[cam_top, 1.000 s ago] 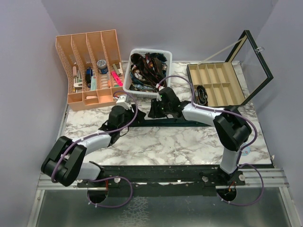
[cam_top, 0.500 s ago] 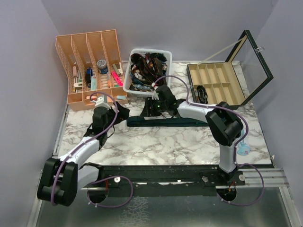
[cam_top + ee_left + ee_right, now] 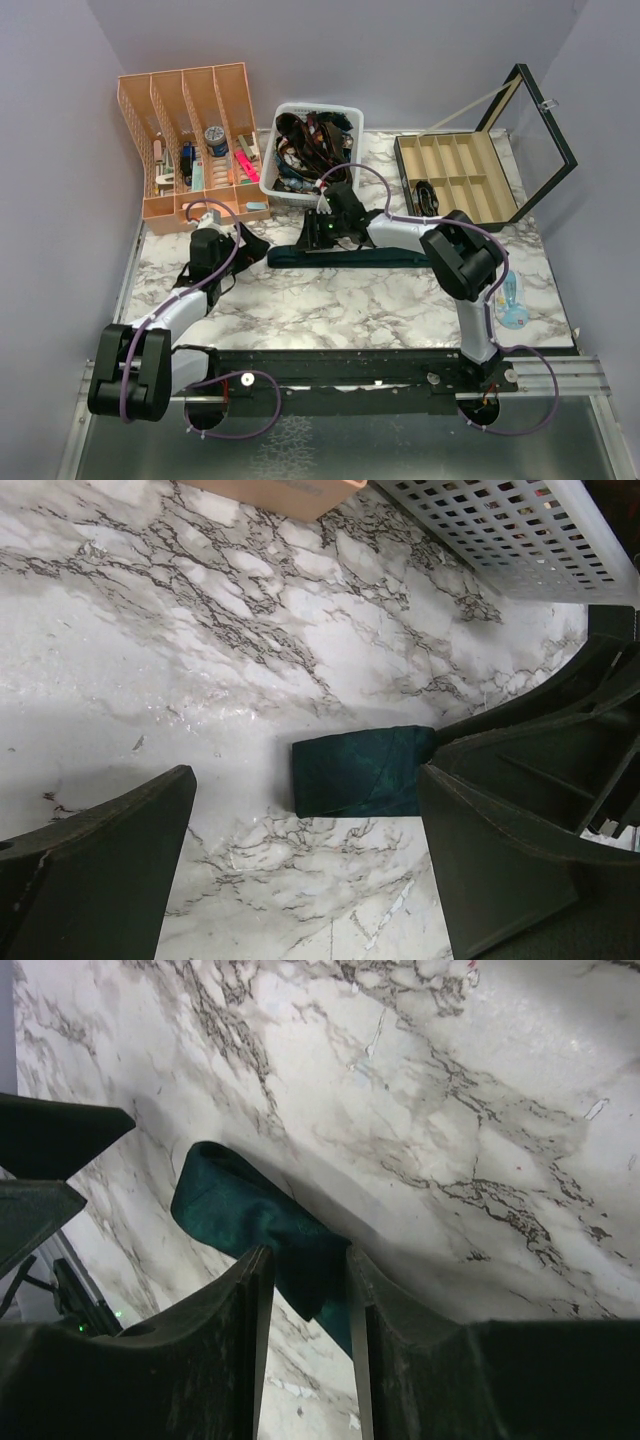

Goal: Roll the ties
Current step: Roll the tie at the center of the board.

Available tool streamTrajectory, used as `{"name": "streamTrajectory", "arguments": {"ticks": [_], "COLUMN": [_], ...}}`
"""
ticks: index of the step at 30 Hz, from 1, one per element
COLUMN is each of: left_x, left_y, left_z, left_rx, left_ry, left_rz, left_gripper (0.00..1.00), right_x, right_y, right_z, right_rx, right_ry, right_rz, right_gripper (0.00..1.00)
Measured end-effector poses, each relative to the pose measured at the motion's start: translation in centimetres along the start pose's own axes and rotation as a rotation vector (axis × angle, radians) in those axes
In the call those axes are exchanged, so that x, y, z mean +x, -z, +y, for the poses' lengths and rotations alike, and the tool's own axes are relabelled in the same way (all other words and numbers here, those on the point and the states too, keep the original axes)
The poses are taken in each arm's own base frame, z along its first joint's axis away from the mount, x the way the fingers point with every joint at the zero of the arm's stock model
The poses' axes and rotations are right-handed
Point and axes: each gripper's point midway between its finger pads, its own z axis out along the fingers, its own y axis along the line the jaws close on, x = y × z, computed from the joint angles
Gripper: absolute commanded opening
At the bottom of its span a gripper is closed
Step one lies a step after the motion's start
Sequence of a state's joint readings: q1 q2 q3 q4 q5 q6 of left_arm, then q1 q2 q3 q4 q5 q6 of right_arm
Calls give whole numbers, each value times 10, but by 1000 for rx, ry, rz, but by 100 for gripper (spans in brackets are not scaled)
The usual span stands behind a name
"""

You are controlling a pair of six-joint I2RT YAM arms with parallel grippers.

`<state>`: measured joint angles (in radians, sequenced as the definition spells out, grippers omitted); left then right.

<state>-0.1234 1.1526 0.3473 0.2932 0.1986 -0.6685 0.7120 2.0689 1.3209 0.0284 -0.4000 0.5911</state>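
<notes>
A dark teal tie (image 3: 375,258) lies flat across the middle of the marble table, its left end folded over. In the left wrist view that blunt folded end (image 3: 360,770) lies on the marble just ahead of my left gripper (image 3: 300,860), which stands wide open with only bare marble between its fingers. From above, the left gripper (image 3: 245,240) sits a little left of the tie. My right gripper (image 3: 318,232) is down on the tie's left part. Its fingers (image 3: 240,1300) close on a fold of the tie (image 3: 250,1220).
A white basket (image 3: 335,110) full of tangled ties stands at the back centre, with its perforated wall (image 3: 500,530) near the left gripper. An orange desk organiser (image 3: 190,140) is at the back left. An open compartment box (image 3: 455,180) with a raised lid is at the back right. A small blue item (image 3: 512,305) lies at the right.
My left gripper has opened wide and drawn back to the left, off the tie. The right gripper has slid left along the tie toward its folded end.
</notes>
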Motion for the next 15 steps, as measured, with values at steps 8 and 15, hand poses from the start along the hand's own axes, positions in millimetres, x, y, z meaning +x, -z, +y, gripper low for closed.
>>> {"name": "streamTrajectory", "arguments": {"ticks": [8,15], "left_x": [4,7], "left_y": [0,-1], "left_z": [0,1], "left_rx": [9,6], "left_ry": [6,17], "left_rz": [19,31], "left_gripper": [92,92], "right_x": [1,4], "right_y": [0,4], "right_z": [2,3], "right_rx": [-12,-22], "right_ry": [-3,-12], "right_rz": [6,-9], "right_gripper": [16,13]}}
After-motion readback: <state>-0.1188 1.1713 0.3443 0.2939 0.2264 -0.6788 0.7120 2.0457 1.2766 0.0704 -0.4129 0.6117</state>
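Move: The tie's folded-over layer lies right between the right hand's open fingertips, about 1 cm below the hand point; its left-hand fold is some 7 cm to that hand's left and 1 cm back. The white basket stands roughly 20 cm straight ahead of the right hand, a few centimetres higher. From the left hand, the layer to be gripped lies about 10 cm right, level in reach and some 4 cm lower. Staying within about 0.5 cm of its place, the right hand closes its fingers, pinching the tie's folded layer. ##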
